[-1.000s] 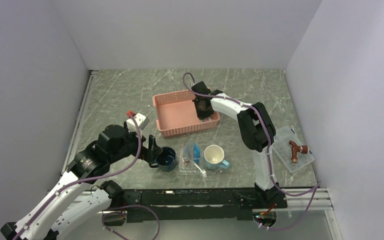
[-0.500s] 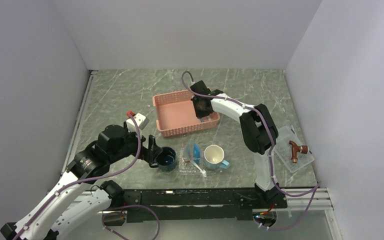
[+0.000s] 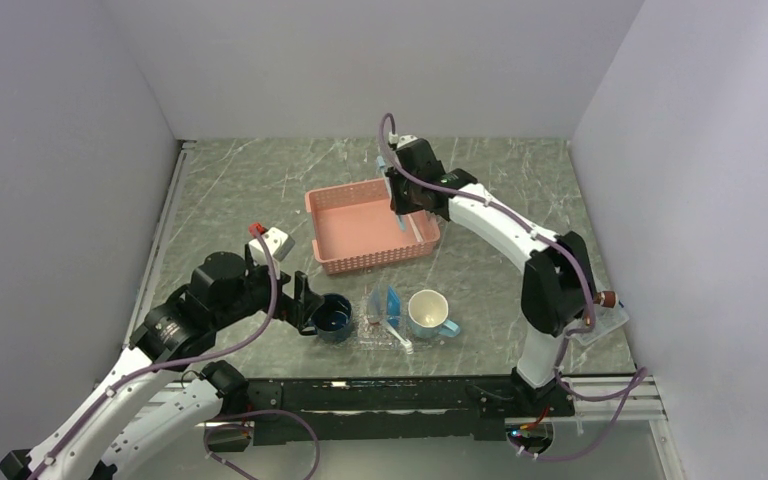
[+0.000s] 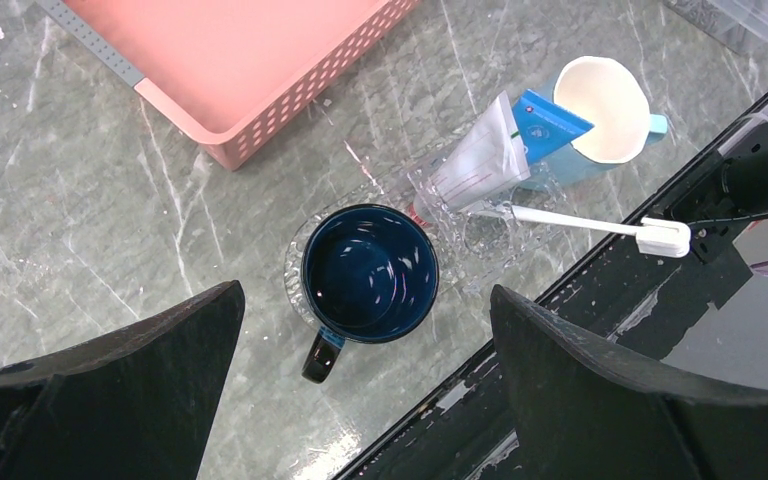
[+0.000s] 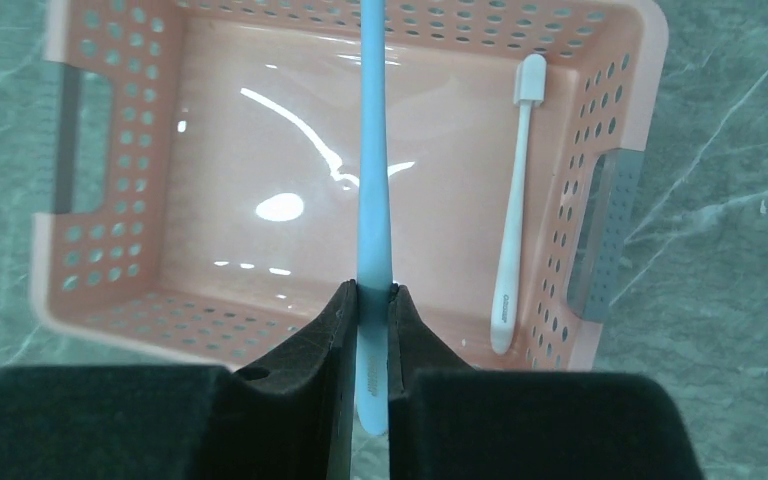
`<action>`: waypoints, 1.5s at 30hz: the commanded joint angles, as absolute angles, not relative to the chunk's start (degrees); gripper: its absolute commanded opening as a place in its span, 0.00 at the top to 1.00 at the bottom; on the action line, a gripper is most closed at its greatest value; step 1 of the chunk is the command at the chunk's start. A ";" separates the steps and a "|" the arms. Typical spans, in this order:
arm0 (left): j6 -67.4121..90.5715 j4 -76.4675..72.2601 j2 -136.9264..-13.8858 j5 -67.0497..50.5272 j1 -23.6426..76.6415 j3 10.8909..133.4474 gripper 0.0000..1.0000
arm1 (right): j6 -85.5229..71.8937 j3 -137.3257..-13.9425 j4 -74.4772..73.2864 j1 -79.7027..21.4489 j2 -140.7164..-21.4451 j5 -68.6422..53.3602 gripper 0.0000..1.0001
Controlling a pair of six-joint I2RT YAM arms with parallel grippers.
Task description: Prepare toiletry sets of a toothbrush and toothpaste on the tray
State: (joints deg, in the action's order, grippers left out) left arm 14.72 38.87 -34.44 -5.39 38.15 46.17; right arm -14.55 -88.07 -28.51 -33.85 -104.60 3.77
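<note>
My right gripper (image 5: 372,295) is shut on the handle of a thin light-blue toothbrush (image 5: 372,150) and holds it above the pink basket (image 5: 110,290). A white toothbrush (image 5: 516,200) lies along the basket's right wall. In the top view the right gripper (image 3: 400,195) hangs over the basket's far right corner. The clear oval tray (image 4: 480,240) holds a white toothbrush (image 4: 580,221), a white toothpaste tube (image 4: 475,165) with a red end and a blue tube (image 4: 550,115). My left gripper (image 4: 365,295) is open and empty above a dark blue mug (image 4: 368,272).
A white mug (image 4: 608,95) with a blue handle stands against the tray's right side. The dark blue mug (image 3: 335,317) sits on the tray's left end. A clear box (image 3: 605,322) shows at the right edge, mostly behind the right arm. The table's black front rail (image 4: 560,330) is close.
My right gripper has risen out of the basket with the light-blue toothbrush and moved toward the basket's far side. The left arm has hardly moved.
</note>
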 commanded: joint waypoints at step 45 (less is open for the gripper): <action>15.17 37.38 -31.01 -45.12 37.83 53.83 0.01 | -18.76 -41.96 -13.19 -54.39 -47.20 -49.64 1.00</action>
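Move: My right hand holds the blue toothbrush about 15 cm above the table, over the right part of the basket. The open left gripper waits some 24 cm back, 19 cm to the left and a little higher. From the right hand, the navy mug is about 22 cm back and 14 cm left, the toothpaste tubes 21 cm back and 2 cm left, and the light blue mug 22 cm back and 5 cm right. From my left hand, the toothbrush lies some 26 cm ahead and 18 cm right. I keep the blue toothbrush pinched and sweep my right hand back about 36 cm, from the basket towards my left gripper. It rises 10 cm early, then sinks slightly, turning counter-clockwise nearly 60 degrees so the brush head swings round to the left. Meanwhile my left hand, fingers wide open, draws back 10 cm, rises 8 and shifts slightly right, turning clockwise to face the brush. ##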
